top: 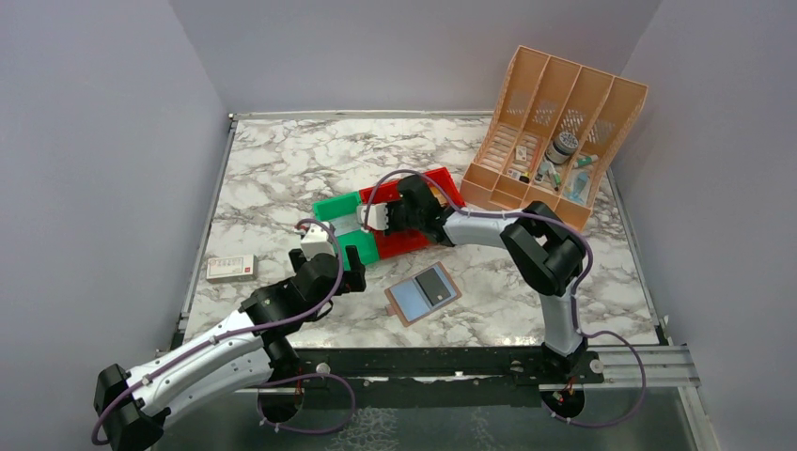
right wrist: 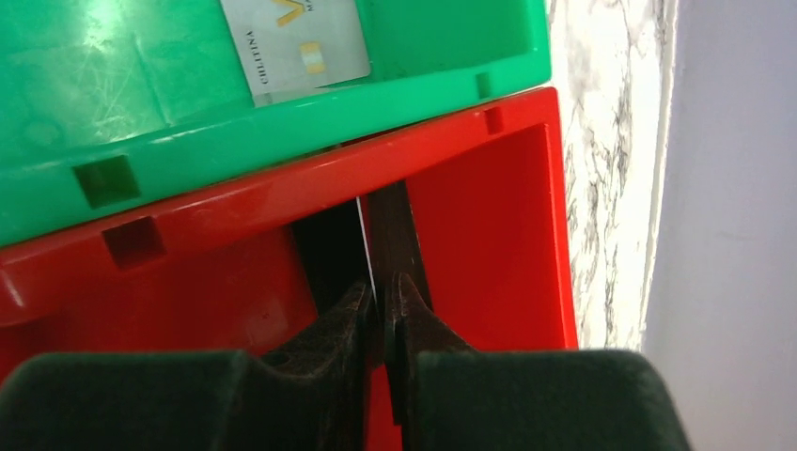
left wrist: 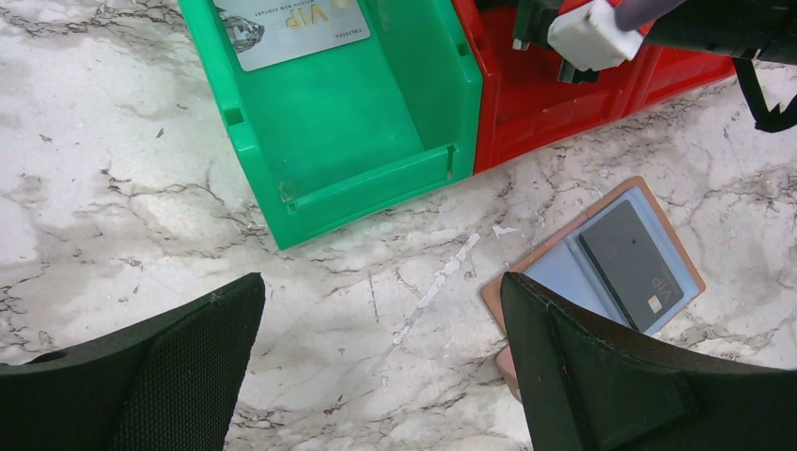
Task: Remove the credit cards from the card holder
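The card holder lies open on the marble, brownish-pink with pale blue pockets. A dark grey credit card sits in its right pocket. A pale credit card with gold VIP lettering lies in the green bin. My left gripper hovers open over bare marble just left of the card holder, nothing between its fingers. My right gripper is over the red bin, its fingers pinched on a thin dark credit card seen edge-on and pointing down into the bin.
The green bin and red bin stand side by side mid-table. A peach slotted organizer with small items stands at the back right. A small white-and-red box lies at the left. Grey walls enclose the table.
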`<state>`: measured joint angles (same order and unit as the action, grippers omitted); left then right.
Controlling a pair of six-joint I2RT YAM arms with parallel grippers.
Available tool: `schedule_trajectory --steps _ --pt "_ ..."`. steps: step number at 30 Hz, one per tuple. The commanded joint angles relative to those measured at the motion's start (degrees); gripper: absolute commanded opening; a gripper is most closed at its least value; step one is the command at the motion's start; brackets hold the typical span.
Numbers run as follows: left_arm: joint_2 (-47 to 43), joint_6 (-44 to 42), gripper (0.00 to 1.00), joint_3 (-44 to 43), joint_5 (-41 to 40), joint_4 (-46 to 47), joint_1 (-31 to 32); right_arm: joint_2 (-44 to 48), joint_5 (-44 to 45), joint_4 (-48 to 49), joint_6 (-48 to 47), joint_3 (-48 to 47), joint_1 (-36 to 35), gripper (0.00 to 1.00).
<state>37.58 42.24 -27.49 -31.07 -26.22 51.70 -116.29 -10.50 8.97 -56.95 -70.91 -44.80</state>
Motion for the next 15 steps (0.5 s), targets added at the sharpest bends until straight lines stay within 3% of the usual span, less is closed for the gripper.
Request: schedule_trajectory --steps 1,5,9,15 --pt "-1.0 -1.2 0.99 -0.6 1.3 0.0 -0.4 -0.9 2.0 -1.7 -2.1 -0.9 -0.5 0.14" --pt "-1.2 -0.9 0.99 -0.3 1.3 0.4 -0.4 0.3 2.3 -1.3 -2.4 0.3 -0.5 0.22" --pt "-1.3 -0.5 0.99 -0.4 1.1 0.6 -0.5 1.3 1.7 -2.1 -1.5 0.3 -0.5 0.54" --pt "-5.4 0.8 0.99 0.9 0.6 1.3 -0.5 2.3 1.6 -0.3 0.7 0.8 -0.4 0.59"
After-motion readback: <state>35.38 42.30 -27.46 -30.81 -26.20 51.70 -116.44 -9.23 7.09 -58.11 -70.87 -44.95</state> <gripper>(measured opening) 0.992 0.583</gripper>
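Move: The right hand holds a black card edge-on over the black card stack in the middle red compartment; the stack's middle lies about 1 cm ahead, 2 cm left and 3 cm below. The silver VIP card in the green compartment is some 13 cm left and 1 cm back, the gold cards in the other red compartment about 9 cm right and 5 cm ahead. From the left hand the stack lies roughly 19 cm ahead, 9 cm right and 11 cm lower. The right hand opens its fingers from nearly shut to a bit over half open, letting go of the black card over the stack in the middle red compartment. Meanwhile it barely travels, settling only about 1 cm down and to its right, so that the open fingertips end on either side of the stack, still pointing forward-left and down, with the wrist all but unturned. ##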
